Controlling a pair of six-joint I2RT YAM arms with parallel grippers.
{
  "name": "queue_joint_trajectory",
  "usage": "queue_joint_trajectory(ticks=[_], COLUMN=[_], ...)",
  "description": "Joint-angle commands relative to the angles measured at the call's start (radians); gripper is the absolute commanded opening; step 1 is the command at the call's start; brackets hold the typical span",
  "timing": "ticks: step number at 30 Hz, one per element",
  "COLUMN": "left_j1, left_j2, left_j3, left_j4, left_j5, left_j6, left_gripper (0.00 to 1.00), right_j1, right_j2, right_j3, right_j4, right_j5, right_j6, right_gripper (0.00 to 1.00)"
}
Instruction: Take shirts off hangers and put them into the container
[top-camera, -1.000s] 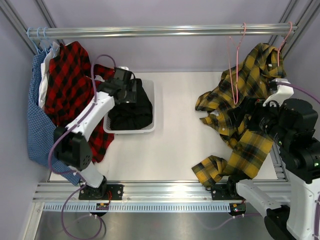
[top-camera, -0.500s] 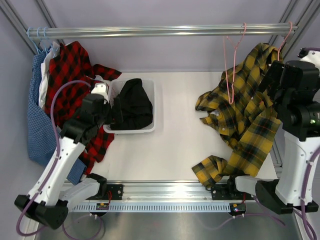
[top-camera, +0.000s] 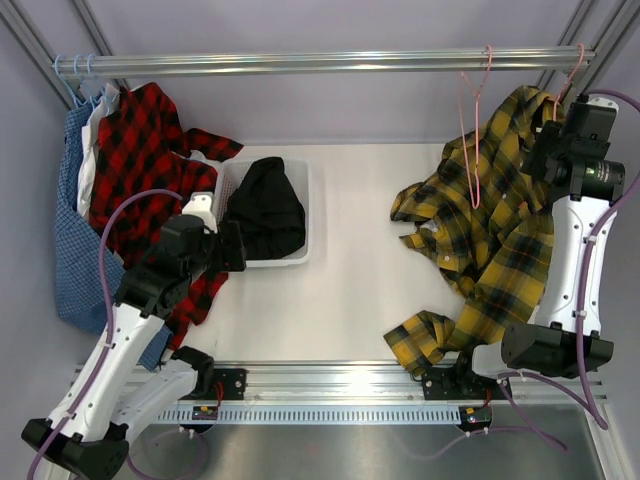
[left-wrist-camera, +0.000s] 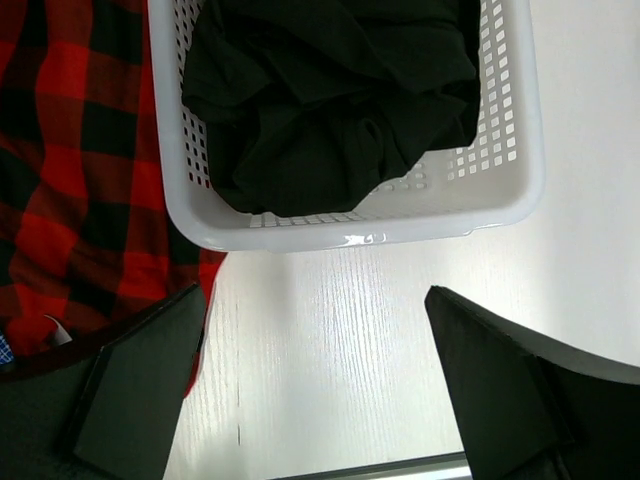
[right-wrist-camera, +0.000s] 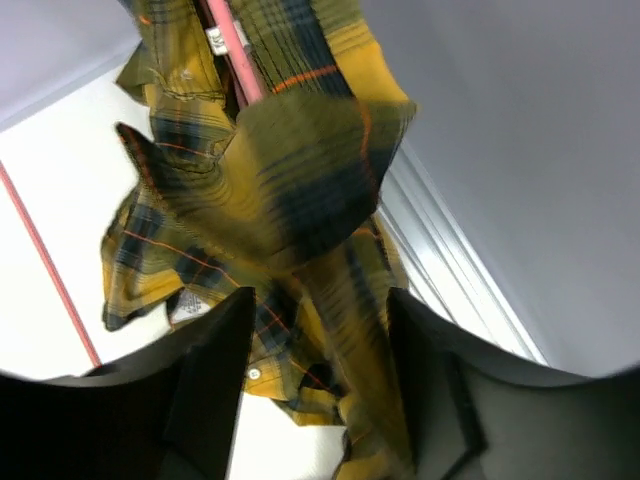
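Note:
A black shirt (top-camera: 262, 205) lies bunched inside the white container (top-camera: 308, 215). My left gripper (top-camera: 232, 248) hangs open over the bare table just in front of the container's near wall (left-wrist-camera: 350, 225), with nothing between its fingers. The yellow-and-black plaid shirt (top-camera: 505, 220) hangs from a pink hanger (top-camera: 573, 70) at the rail's right end and trails onto the table. My right gripper (top-camera: 548, 150) is up at the shirt's shoulder. In the right wrist view the right gripper (right-wrist-camera: 320, 380) is open, with loose plaid cloth (right-wrist-camera: 300, 190) hanging between its fingers below the pink hanger (right-wrist-camera: 235, 60).
An empty pink hanger (top-camera: 473, 140) hangs on the rail (top-camera: 330, 63) left of the plaid shirt. A red-and-black plaid shirt (top-camera: 140, 170) and a blue checked shirt (top-camera: 75, 250) hang on light blue hangers (top-camera: 75, 75) at far left. The red shirt (left-wrist-camera: 70, 200) touches the container's left side.
My left arm has drawn back from over the container to the table in front of it. My right arm has moved across and slightly down to the hung shirt's shoulder by the rail.

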Motion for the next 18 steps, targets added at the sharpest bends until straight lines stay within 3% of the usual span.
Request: queue_joint_trajectory(ticks=[1, 2, 6, 18], left_j1=[-0.008, -0.008, -0.011, -0.011], left_j2=[-0.024, -0.024, -0.032, -0.021], left_j3=[-0.006, -0.008, -0.026, -0.015], left_j4=[0.028, 0.028, 0.035, 0.032], left_j5=[0.030, 0.036, 0.031, 0.016], left_j6=[-0.015, -0.015, -0.015, -0.004], left_gripper=[0.99, 0.99, 0.99, 0.99], right_j1=[-0.002, -0.002, -0.002, 0.000], right_j2=[-0.009, -0.015, -0.035, -0.106], right_j3=[0.017, 0.019, 0.057, 0.134], right_j4=[0.098, 0.107, 0.142, 0.162], right_j5=[-0.101, -0.107, -0.189, -0.347], right_j6=[-0.056, -0.061, -0.089, -0.078], right_gripper=[0.51, 0.45, 0.02, 0.00])
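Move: Just about at my open right fingers, some 2 cm ahead and a touch left, is the upper edge of the yellow plaid shirt, its cloth already between the pads. The hook of its pink hanger sits on the rail about 9 cm ahead, 3 cm right and 10 cm above; an empty pink hanger dangles 12 cm left and 6 cm ahead. From my left hand that shirt edge is roughly 57 cm right, 13 cm ahead and 14 cm higher. I finish closing my right fingers on the shirt's upper edge, easing about 2 cm forward as they shut and pinch the cloth. With it held, I lift some 5 cm and carry it about 4 cm left, towards the empty hanger, swinging the wrist about 15 degrees counter-clockwise and tipping the fingertips up about 10. ##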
